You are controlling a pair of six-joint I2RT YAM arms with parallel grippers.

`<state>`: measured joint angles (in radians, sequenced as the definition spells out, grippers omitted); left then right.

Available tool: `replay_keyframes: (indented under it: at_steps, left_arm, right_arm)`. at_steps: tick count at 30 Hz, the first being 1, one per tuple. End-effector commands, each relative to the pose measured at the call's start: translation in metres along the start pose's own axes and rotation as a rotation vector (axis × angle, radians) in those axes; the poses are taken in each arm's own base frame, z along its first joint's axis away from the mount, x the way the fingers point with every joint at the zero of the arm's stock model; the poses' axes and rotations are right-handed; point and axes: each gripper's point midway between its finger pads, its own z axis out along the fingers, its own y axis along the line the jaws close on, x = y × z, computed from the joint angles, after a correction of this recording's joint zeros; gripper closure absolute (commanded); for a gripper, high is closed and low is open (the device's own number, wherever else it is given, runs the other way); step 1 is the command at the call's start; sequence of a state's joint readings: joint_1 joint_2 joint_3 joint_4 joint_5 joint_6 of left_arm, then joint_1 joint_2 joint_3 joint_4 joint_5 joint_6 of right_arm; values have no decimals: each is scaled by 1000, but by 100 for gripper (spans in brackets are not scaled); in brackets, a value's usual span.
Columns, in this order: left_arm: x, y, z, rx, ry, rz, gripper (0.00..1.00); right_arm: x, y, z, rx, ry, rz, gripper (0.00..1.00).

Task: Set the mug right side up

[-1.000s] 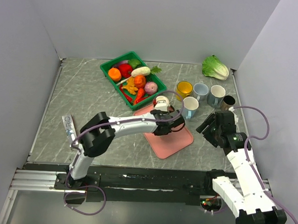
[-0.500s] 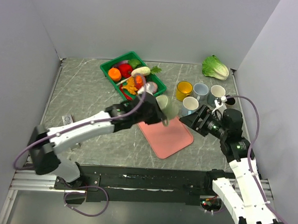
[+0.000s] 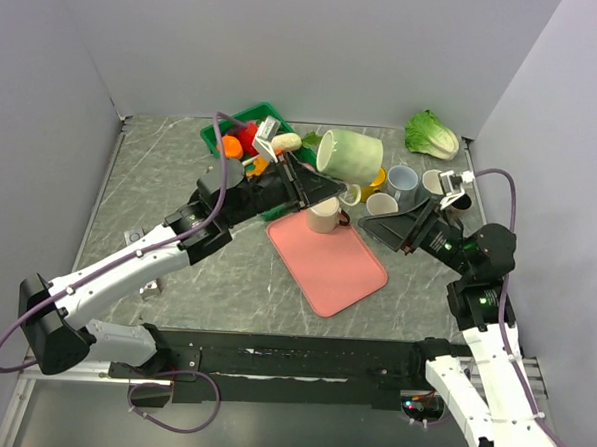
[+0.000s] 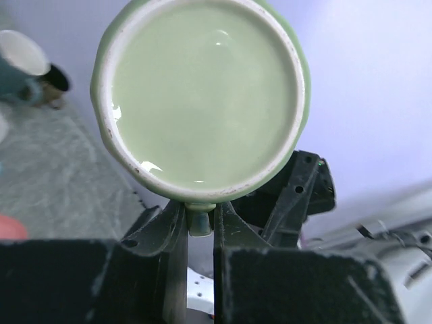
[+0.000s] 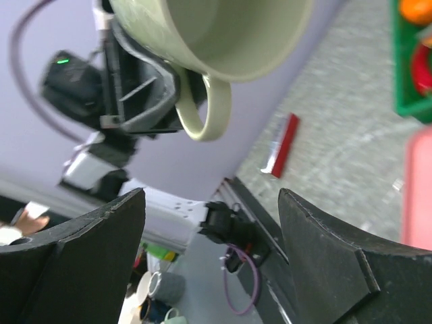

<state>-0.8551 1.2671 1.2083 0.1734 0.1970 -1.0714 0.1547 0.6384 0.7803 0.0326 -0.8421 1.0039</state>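
Observation:
The mug (image 3: 350,154) is pale green and hangs on its side high above the table. My left gripper (image 3: 332,189) is shut on its handle. In the left wrist view the mug's round base (image 4: 202,94) fills the picture, and the handle sits pinched between the left gripper (image 4: 200,216) jaws. In the right wrist view the mug's open mouth (image 5: 223,34) and its handle (image 5: 209,108) face the camera. My right gripper (image 3: 378,233) is open and empty, just right of and below the mug. The right gripper (image 5: 210,196) jaws stand wide apart.
A beige mug (image 3: 324,219) stands on the far corner of the pink cutting board (image 3: 336,271). Several more mugs (image 3: 402,179) cluster at the back right. A green crate (image 3: 208,137) of vegetables sits behind the left arm, and a lettuce (image 3: 431,133) lies in the far right corner. A red-and-silver tool (image 3: 135,241) lies at the left.
The left arm has lifted the green mug from near the pink board high into the air and tipped it sideways. The right gripper has risen, turned toward the mug and opened wider.

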Motion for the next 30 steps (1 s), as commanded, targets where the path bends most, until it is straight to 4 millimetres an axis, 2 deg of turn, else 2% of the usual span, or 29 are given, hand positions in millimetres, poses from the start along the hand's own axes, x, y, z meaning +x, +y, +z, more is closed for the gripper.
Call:
replay_keyframes:
  at_steps: [1, 3, 9, 15, 20, 29, 30]
  left_arm:
    - [-26, -111, -25, 421, -49, 62, 99]
    - [-24, -119, -28, 469, -31, 68, 99]
    - [-16, -125, -29, 540, 3, 68, 99]
    - [-7, -129, -26, 576, 43, 78, 99]
    - [2, -129, -20, 569, 63, 103, 99]
    - [9, -129, -17, 575, 72, 117, 99]
    - [11, -130, -17, 579, 78, 116, 99]
  right_arm:
    - [-21, 75, -8, -212, -44, -140, 15]
    - [-27, 82, -8, -214, -61, -151, 15]
    - [-33, 90, -5, -270, -73, -157, 21]
    - [-39, 89, 1, -283, -81, -124, 27]
    - [-42, 80, 5, -236, -92, -103, 32]
    - [-42, 62, 9, -177, -110, -53, 62]
    - [-43, 59, 10, -166, -112, -45, 68]
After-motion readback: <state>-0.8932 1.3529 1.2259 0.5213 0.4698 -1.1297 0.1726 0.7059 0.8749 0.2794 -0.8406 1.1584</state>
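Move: The left hand already pinches the green mug's handle, the body about 4 cm ahead, 1 left and 5 above; the open right gripper waits roughly 5 cm back, 6 right and 3 below. From the right hand the green mug's middle is some 9 cm ahead, 7 left and 8 up. Far below that hand, about 33 cm down, the light blue mug lies 16 ahead and 3 right, the cream mug 14 ahead and 11 left. Keeping its pinch on the handle, the left hand draws the green mug back about 5 cm, up about 5 cm and slightly right towards the right gripper, turning some 20 degrees clockwise as it does. The right hand rises about 7 cm, tipping its fingers slightly upward, first edging back and then easing forward so that they straddle the handle from the mug's mouth side, and narrows its opening by about half without shutting; whether its pads touch can't be seen. ##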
